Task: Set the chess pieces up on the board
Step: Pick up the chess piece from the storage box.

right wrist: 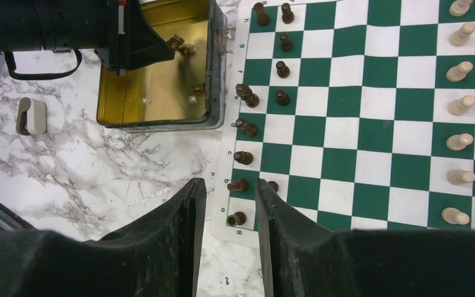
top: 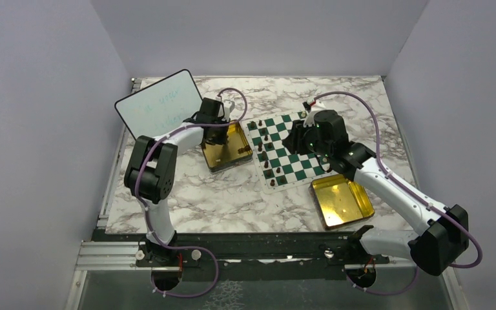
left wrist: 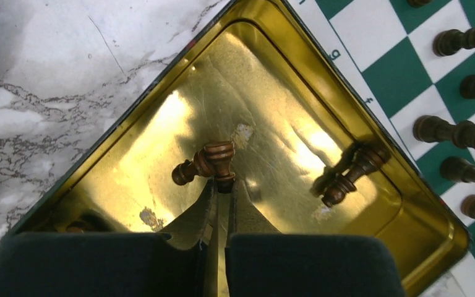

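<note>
My left gripper (left wrist: 224, 185) is down inside a gold tin (left wrist: 179, 117) and shut on a dark brown chess piece (left wrist: 213, 159), pinching one end of it. A second dark piece (left wrist: 352, 173) lies in the same tin. The green and white board (top: 290, 155) carries several dark pieces (right wrist: 245, 94) along its left side and several cream pieces (right wrist: 459, 71) along its right side. My right gripper (right wrist: 230, 185) hangs open above the board with nothing between its fingers. In the top view, the left gripper (top: 216, 132) is over the left tin and the right gripper (top: 295, 142) over the board.
The left gold tin (top: 227, 147) touches the board's left edge. A second gold tin (top: 342, 201) sits at the board's near right corner. A white whiteboard with a black rim (top: 158, 103) leans at the back left. The table is marble (top: 200, 194).
</note>
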`<move>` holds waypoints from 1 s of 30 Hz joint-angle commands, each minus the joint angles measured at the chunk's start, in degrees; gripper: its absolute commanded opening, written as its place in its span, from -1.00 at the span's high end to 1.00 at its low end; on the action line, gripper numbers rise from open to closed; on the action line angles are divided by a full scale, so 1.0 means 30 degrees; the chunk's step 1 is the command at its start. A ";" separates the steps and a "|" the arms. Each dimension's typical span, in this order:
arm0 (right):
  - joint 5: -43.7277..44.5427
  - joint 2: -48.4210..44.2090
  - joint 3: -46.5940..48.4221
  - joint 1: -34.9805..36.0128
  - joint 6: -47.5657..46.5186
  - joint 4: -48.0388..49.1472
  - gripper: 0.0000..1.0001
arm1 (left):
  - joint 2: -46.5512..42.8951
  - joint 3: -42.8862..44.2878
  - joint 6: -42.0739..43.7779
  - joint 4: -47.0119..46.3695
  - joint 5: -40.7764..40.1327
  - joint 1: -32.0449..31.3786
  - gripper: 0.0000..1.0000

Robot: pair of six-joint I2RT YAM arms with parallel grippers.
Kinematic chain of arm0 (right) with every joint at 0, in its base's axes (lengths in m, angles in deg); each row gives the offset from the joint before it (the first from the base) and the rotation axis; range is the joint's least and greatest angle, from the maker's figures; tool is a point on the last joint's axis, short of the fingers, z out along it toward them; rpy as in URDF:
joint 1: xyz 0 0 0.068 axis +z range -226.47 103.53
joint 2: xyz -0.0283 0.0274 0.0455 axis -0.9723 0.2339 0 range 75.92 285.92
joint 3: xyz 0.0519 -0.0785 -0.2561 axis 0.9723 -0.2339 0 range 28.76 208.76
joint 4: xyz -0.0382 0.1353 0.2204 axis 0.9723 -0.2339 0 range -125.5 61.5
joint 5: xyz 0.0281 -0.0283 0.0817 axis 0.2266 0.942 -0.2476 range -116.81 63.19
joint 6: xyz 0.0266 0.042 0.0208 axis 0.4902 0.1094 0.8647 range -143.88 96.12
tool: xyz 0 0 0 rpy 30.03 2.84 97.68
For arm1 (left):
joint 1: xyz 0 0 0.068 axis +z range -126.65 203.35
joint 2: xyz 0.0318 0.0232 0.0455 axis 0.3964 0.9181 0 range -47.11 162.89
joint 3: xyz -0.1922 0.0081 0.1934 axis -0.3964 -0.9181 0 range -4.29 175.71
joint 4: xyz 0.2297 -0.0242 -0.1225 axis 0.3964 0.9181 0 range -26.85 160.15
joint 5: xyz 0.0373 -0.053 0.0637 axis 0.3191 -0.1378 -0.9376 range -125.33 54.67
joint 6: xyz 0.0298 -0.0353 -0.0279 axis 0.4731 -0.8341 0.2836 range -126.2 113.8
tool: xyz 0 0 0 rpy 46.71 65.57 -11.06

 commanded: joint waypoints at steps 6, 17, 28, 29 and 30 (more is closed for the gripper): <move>-0.3165 -0.0496 -0.0845 -0.0046 -0.0690 0.2752 0.19 | -0.3581 0.0169 -0.1265 0.3516 0.1852 0.0021 1.00; -0.6623 0.0685 -0.2469 -0.0045 0.0262 0.7488 0.20 | -0.7219 -0.1532 -0.3159 0.4892 0.6089 0.0021 1.00; -0.8479 0.1929 -0.4583 -0.0045 1.0188 1.6771 0.23 | -1.0679 -0.2357 -0.7286 0.2939 0.8785 0.0021 1.00; -0.8349 0.2003 -0.4964 -0.0046 1.0899 1.8284 0.19 | -1.0930 -0.2445 -0.7981 0.2458 0.9032 0.0021 1.00; -0.8190 0.2089 -0.5305 -0.0047 1.1515 1.9281 0.14 | -1.1159 -0.2566 -0.8635 0.1929 0.9359 0.0021 1.00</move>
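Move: The dark piece is already pinched in the left fingers, low in the storage box. It is to be taken to the open right gripper, about 19 cm to the left hand's right, 12 cm back and 17 cm higher. Another dark piece lies in the box 6 cm right and 2 cm back. The board's middle is 21 cm right, 2 cm back. From the right hand, the held piece lies 12 cm ahead, 19 cm left and 17 cm below. Keep the left fingers shut on the piece and lift it about 15 cm out of the box while drawing back some 12 cm, easing right late on and swinging the fingertips rightward towards the other gripper. Meanwhile bring the right gripper about 8 cm left to meet it, still part-open, rolling its left side up some 30 degrees and levelling its fingers. ##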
